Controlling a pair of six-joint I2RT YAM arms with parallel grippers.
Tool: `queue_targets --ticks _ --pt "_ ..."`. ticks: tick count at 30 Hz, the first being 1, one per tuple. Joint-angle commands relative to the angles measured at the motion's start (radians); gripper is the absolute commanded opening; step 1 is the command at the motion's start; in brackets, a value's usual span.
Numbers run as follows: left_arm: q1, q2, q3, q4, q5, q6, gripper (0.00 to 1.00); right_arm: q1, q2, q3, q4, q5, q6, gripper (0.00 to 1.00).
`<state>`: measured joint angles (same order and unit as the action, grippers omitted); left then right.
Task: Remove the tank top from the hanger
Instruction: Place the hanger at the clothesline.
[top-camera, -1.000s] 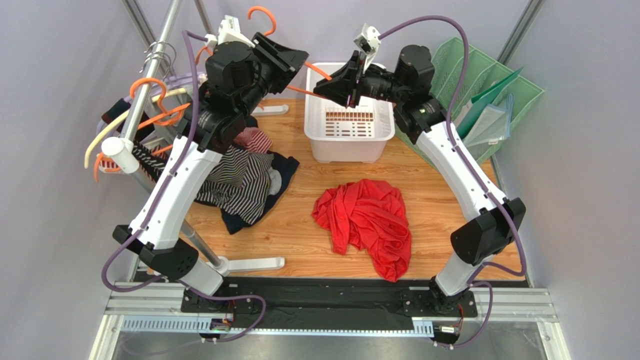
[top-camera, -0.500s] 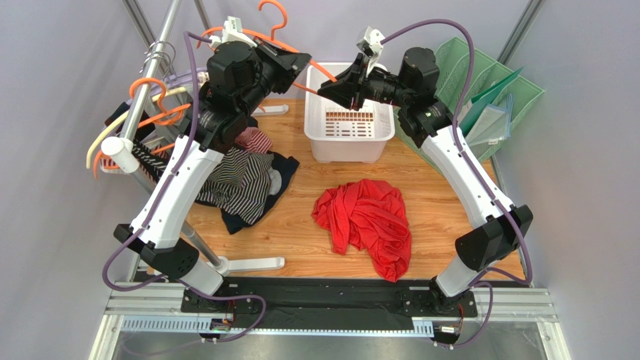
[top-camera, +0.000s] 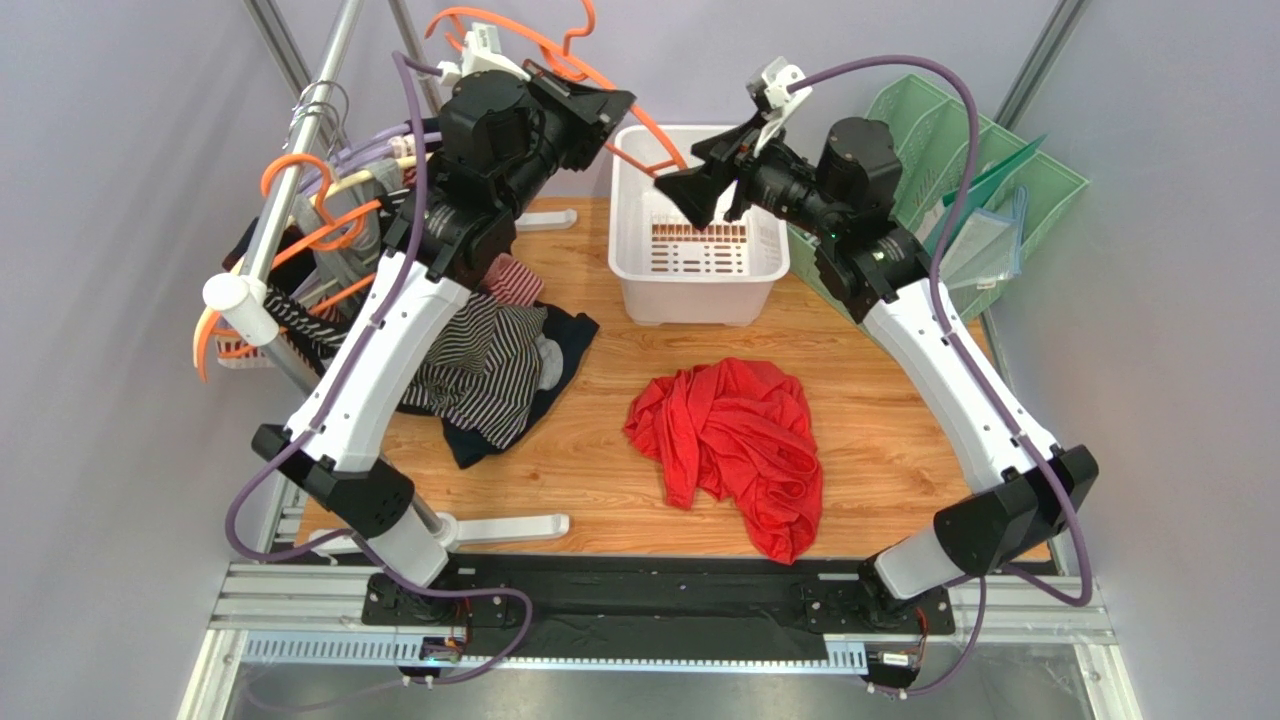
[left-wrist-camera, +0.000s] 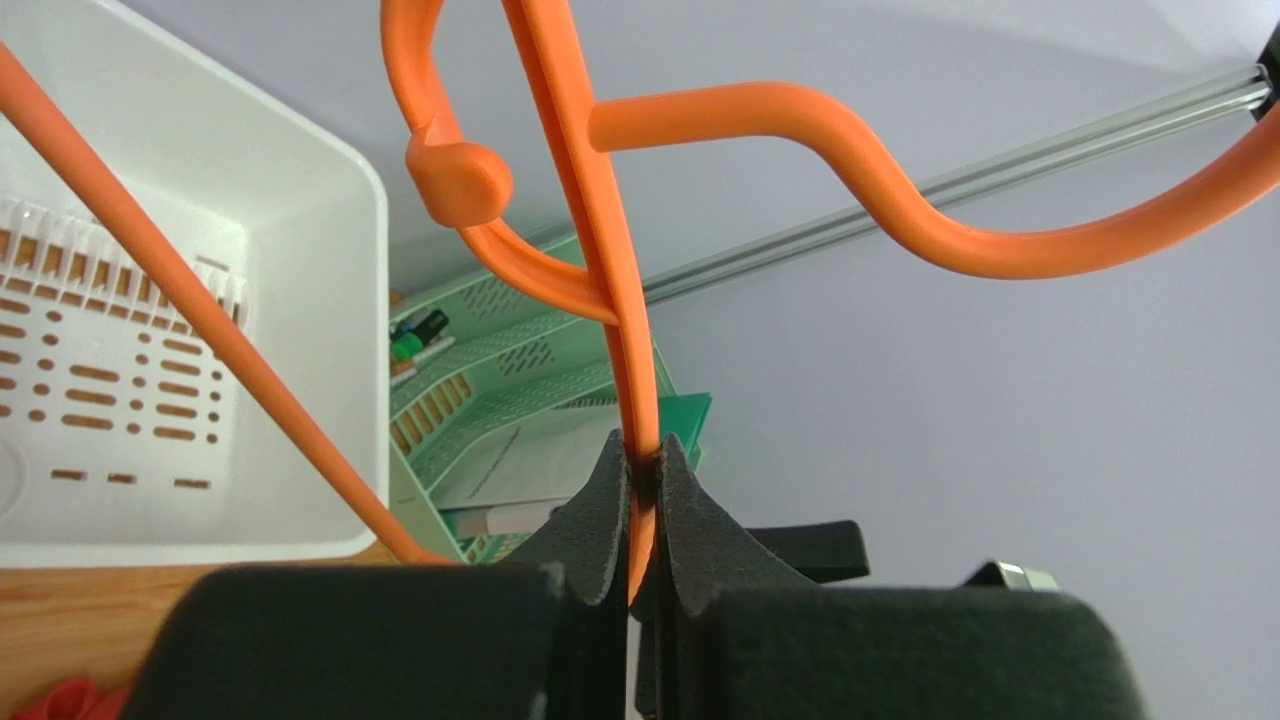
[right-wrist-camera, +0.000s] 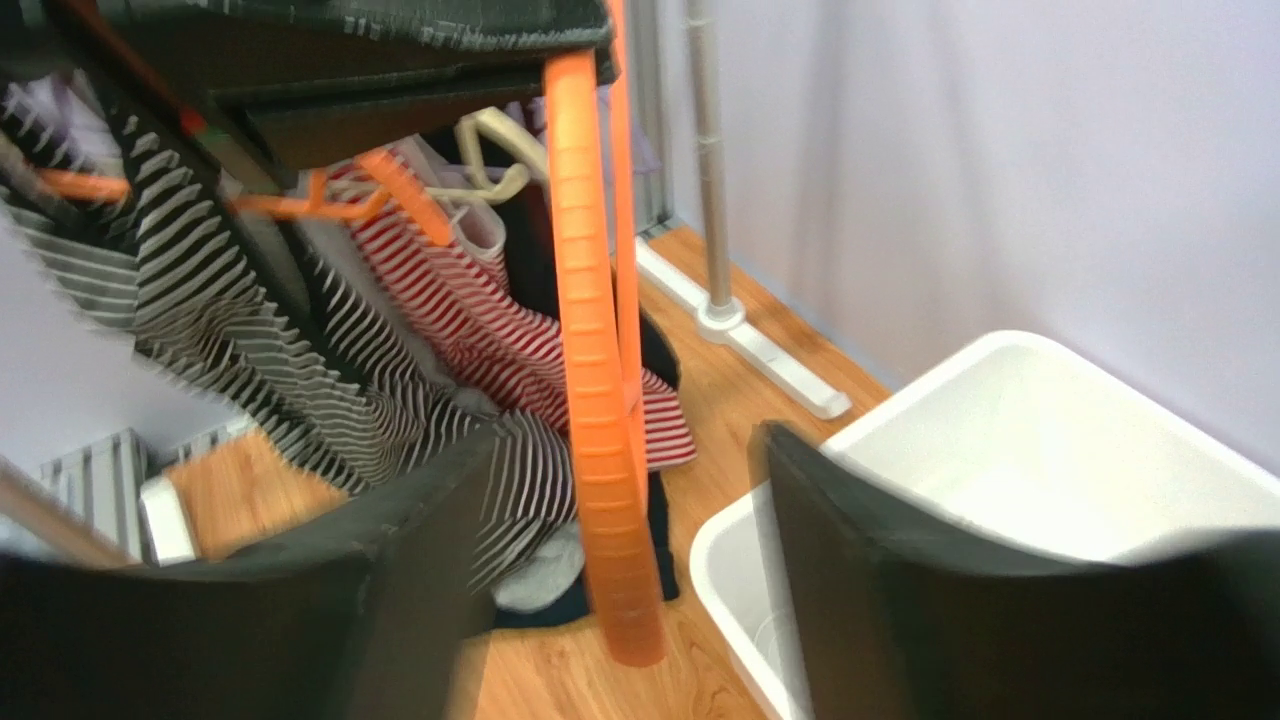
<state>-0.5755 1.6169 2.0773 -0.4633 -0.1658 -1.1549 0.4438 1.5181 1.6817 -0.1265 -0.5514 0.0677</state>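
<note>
The red tank top (top-camera: 732, 438) lies crumpled on the wooden table, free of the hanger. The bare orange hanger (top-camera: 511, 27) is held high at the back. My left gripper (top-camera: 606, 108) is shut on it; in the left wrist view the fingers (left-wrist-camera: 601, 503) pinch the hanger's (left-wrist-camera: 601, 225) thin bar just below the hook. My right gripper (top-camera: 679, 162) stands open above the white basket. In the right wrist view one hanger (right-wrist-camera: 594, 375) arm hangs loose between the parted fingers (right-wrist-camera: 842, 555), touching neither.
A white basket (top-camera: 751, 273) sits at the back centre. At the left stands a clothes rack (top-camera: 301, 180) with more hangers and striped garments (top-camera: 481, 360) piled beneath. Green file trays (top-camera: 977, 165) stand at the back right.
My left gripper closed on the hanger and moved it slightly back. My right gripper let go of the hanger, opened and drew slightly right.
</note>
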Motion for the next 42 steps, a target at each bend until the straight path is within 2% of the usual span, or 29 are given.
queue_targets --ticks 1,3,7,11,14,17,19,22,24,26,29,34,42 --pt "0.002 0.057 0.099 0.074 -0.004 -0.012 0.0 -0.002 -0.104 -0.019 -0.031 0.357 0.04 0.82" --pt "0.003 0.07 0.101 0.086 -0.035 -0.029 0.0 -0.007 -0.162 -0.058 -0.091 0.462 0.047 0.9" --pt "0.002 0.086 0.099 0.112 -0.107 -0.052 0.0 -0.005 -0.295 -0.169 -0.151 0.684 0.092 0.93" --pt "0.002 0.089 0.075 0.109 -0.257 -0.115 0.0 -0.005 -0.494 -0.328 -0.16 0.7 0.161 0.93" --pt "0.003 0.077 0.038 0.141 -0.381 -0.129 0.0 -0.005 -0.609 -0.448 -0.171 0.657 0.254 0.93" --pt "0.026 0.11 0.079 0.149 -0.425 -0.129 0.0 -0.004 -0.692 -0.539 -0.176 0.567 0.313 0.92" --pt "0.054 0.148 0.148 0.1 -0.432 -0.156 0.0 -0.004 -0.719 -0.548 -0.221 0.499 0.329 0.92" --pt "0.1 0.185 0.184 0.118 -0.426 -0.186 0.0 -0.004 -0.778 -0.563 -0.262 0.427 0.343 0.92" --pt "0.136 0.221 0.259 0.092 -0.428 -0.166 0.0 -0.004 -0.803 -0.592 -0.271 0.374 0.345 0.97" --pt "0.169 0.238 0.311 0.055 -0.411 -0.184 0.0 -0.004 -0.837 -0.612 -0.321 0.373 0.345 1.0" --pt "0.23 0.236 0.313 0.075 -0.391 -0.198 0.0 -0.004 -0.871 -0.658 -0.375 0.386 0.348 1.0" --pt "0.266 0.241 0.326 0.083 -0.428 -0.204 0.0 -0.004 -0.884 -0.657 -0.449 0.324 0.343 1.0" --pt "0.286 0.277 0.316 0.081 -0.449 -0.259 0.0 -0.004 -0.993 -0.649 -0.475 0.349 0.35 1.0"
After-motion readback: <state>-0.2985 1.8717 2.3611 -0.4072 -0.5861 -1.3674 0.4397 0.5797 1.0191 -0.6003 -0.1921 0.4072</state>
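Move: The left hand already holds the orange hanger; the clothesline stretch to aim for lies about 34 cm to its left and 12 cm ahead, roughly level. Lilac hangers hang about 30 cm left and 4 cm back, 5 cm lower; a striped tank top about 19 cm left, 7 cm back and 30 cm below. The red tank top lies about 14 cm back, 8 cm right and 42 cm below the right hand; the white basket stands 20 cm ahead, 4 cm right and 36 cm below that hand. Keep the left fingers shut on the orange hanger and carry it about 17 cm left and 13 cm forward, towards the clothesline, easing forward first, then sweeping left while turning the wrist some 40 degrees counter-clockwise. Finish opening the right gripper around the hanger's end and draw it clear, first to the right, then back and down towards the red tank top. ##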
